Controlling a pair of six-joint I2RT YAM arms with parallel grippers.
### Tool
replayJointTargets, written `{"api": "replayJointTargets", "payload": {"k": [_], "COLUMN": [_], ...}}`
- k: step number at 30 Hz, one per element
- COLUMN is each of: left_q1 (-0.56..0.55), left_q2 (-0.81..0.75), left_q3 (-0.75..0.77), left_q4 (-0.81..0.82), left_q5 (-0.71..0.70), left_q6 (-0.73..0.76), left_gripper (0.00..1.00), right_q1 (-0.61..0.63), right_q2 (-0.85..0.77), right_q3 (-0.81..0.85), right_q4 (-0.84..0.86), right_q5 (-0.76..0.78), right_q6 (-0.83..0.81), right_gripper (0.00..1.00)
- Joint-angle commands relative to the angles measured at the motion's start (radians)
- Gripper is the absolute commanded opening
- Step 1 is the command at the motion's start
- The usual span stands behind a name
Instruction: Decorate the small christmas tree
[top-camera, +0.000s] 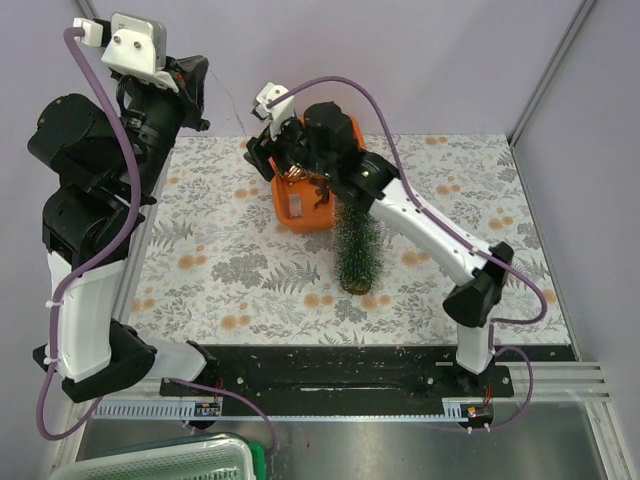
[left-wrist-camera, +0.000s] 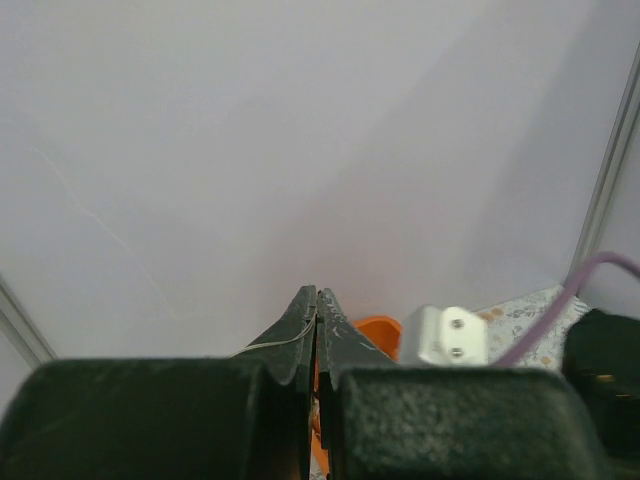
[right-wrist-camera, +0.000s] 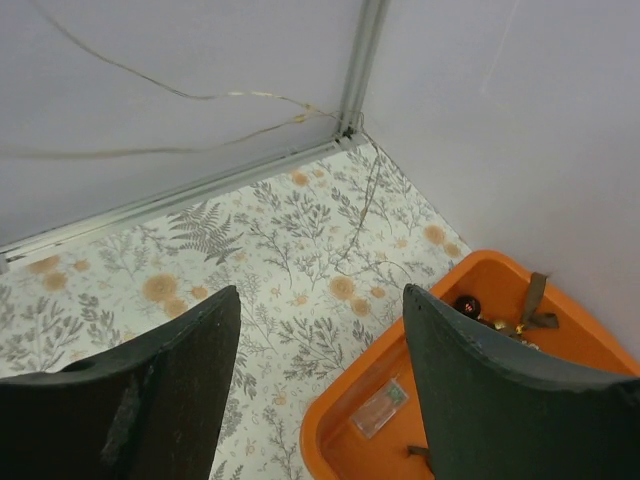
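Observation:
The small christmas tree (top-camera: 358, 250) stands upright on the leaf-print cloth, just right of an orange tray (top-camera: 300, 215). My right gripper (top-camera: 275, 160) hangs open over the tray's far left corner. In the right wrist view, nothing is between the right gripper's (right-wrist-camera: 322, 300) fingers. Below it the tray (right-wrist-camera: 345, 420) holds a clear plastic pack (right-wrist-camera: 380, 405), a dark red bauble (right-wrist-camera: 467, 305) and a brown ribbon (right-wrist-camera: 535, 300). My left gripper (top-camera: 200, 98) is raised at the back left. The left gripper (left-wrist-camera: 316, 295) is shut on a thin pale wire (left-wrist-camera: 270, 345). The same wire (right-wrist-camera: 240, 95) hangs in front of the back wall.
Pale walls close the back and right sides, meeting at a metal corner post (right-wrist-camera: 360, 60). The black base rail (top-camera: 330, 375) runs along the near edge. A white-and-green basket (top-camera: 170, 460) sits below the table at the front left.

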Motion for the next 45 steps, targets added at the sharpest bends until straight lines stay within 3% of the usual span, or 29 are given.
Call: {"api": "replayJointTargets", "payload": {"k": [1, 7, 21, 24, 32, 45], "left_q1": [-0.004, -0.005, -0.004, -0.004, -0.004, 0.001], "left_q2": [-0.026, -0.052, -0.095, -0.097, -0.107, -0.120], "left_q3": [0.046, 0.032, 0.011, 0.015, 0.009, 0.011], "left_q4": [0.056, 0.056, 0.049, 0.049, 0.052, 0.078], "left_q5": [-0.033, -0.044, -0.055, -0.055, -0.067, -0.096], "left_q6": [0.012, 0.023, 0.007, 0.009, 0.015, 0.033], "left_gripper": [0.00, 0.00, 0.00, 0.00, 0.00, 0.00], "right_q1": [0.001, 0.005, 0.007, 0.007, 0.011, 0.045], "right_q2": [0.146, 0.276, 0.220, 0.208, 0.171, 0.133], "right_q3": [0.186, 0.295, 0.257, 0.237, 0.235, 0.525], "right_q4": [-0.066, -0.058, 0.084, 0.113, 0.178, 0.167], "right_q5": [0.129, 0.129, 0.140, 0.114, 0.133, 0.157], "right_q6": [0.032, 0.086, 0.120, 0.126, 0.097, -0.015], "right_gripper": [0.72, 0.65, 0.15, 0.00, 0.00, 0.00]}}
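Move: The stretch of thin string to catch hangs from the shut left gripper, about 6 cm ahead, 4 cm left and 6 cm below the open right gripper. From the left gripper that same stretch is some 13 cm ahead and 27 cm lower, about level sideways. The orange box lies roughly 18 cm ahead of the right gripper, 8 cm to its right and 40 cm below; the tree stands about 11 cm back, 18 cm right and 27 cm below. Dip the right gripper about 8 cm down while reaching forward and left to the hanging string, then shut its fingers on the string as the hand starts back up. Lift the pinched string roughly 20 cm, easing back and right and tipping the fingertips up. Meanwhile keep the left gripper's hold and draw it back, left and slightly up. ##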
